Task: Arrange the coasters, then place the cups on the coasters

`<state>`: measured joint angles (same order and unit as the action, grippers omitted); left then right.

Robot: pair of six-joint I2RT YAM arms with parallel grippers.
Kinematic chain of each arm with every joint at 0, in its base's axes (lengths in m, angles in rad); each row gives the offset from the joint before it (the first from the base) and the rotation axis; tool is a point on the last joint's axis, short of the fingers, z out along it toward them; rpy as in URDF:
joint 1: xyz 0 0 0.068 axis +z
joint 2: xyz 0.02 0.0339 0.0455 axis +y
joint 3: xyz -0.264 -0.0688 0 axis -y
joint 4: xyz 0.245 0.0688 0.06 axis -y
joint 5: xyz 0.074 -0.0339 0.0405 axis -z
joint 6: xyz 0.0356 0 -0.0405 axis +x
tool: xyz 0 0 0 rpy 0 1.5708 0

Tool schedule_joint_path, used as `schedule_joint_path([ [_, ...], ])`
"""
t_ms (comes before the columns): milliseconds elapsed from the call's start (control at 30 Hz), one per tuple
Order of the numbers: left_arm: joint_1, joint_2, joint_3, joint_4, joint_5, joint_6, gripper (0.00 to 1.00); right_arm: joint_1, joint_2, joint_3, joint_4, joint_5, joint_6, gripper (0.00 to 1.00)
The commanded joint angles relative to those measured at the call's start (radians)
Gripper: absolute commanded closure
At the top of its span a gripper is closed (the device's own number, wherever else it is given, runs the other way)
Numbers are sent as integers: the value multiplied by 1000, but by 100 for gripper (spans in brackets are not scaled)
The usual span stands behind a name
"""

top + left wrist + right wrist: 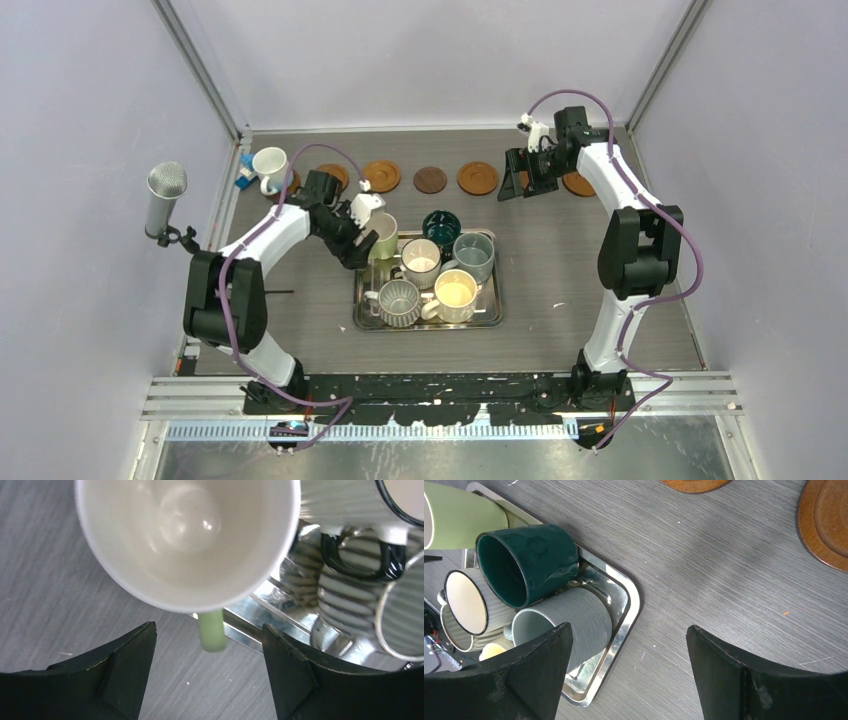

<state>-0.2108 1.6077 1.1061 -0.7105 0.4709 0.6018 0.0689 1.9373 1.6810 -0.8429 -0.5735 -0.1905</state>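
Several orange-brown coasters (pixel 381 176) and one dark brown coaster (pixel 430 179) lie in a row along the back of the table. A white cup (pixel 270 166) stands on the leftmost one. Several more cups crowd the steel tray (pixel 428 325), among them a dark teal cup (pixel 441 225) and a grey-blue cup (pixel 472 255). My left gripper (pixel 355 243) is open at the tray's left corner, and the pale green cup's (pixel 185 535) handle (pixel 211 630) hangs between its fingers, touching neither. My right gripper (pixel 522 182) hovers open and empty over the back row, hiding part of a coaster (pixel 580 184).
A microphone (pixel 165 195) stands on a stand at the table's left edge. A small blue and white object (pixel 244 175) lies beside the white cup. In the right wrist view the tray's corner (pixel 631 605) shows between my right gripper's fingers, beyond their tips.
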Motion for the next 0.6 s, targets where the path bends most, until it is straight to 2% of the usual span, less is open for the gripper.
schedule_joint_path([
  [0,-27,-12,-12,176,-86,-117,23,5,-9,12,28,-5,19,12],
  [167,-47,-17,-49,254,-102,-144,32,7,-15,8,28,4,19,12],
  [400,-49,-22,-56,271,-107,-166,54,7,-29,-11,31,9,19,12],
  [467,-49,-31,-56,265,-98,-164,63,7,-31,-15,31,11,19,12],
  [567,-48,-46,-51,246,-89,-164,82,7,-31,-16,33,11,23,12],
])
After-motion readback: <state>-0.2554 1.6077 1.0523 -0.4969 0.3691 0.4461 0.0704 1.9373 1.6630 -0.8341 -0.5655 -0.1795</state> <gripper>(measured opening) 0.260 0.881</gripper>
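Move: The green cup stands with its middle about 4 cm ahead of the left hand, 5 cm to its right and roughly level with it, its handle nearer, just in front of the open fingers. The black-rimmed cup is some 14 cm right and 2 cm back from the hand; the ribbed cup is 9 cm right and 11 cm back. From the right hand, the green cup lies about 30 cm left, 10 cm back and 8 cm below. Forward about 3 cm and slightly to the right, easing down barely half a centimetre, the left hand brings its open fingers around the green cup's handle. Its wrist turns some 5 to 10 degrees counter-clockwise on the way; then, as the hand slows almost to a stop, the fingers close from wide open and pinch the handle. ##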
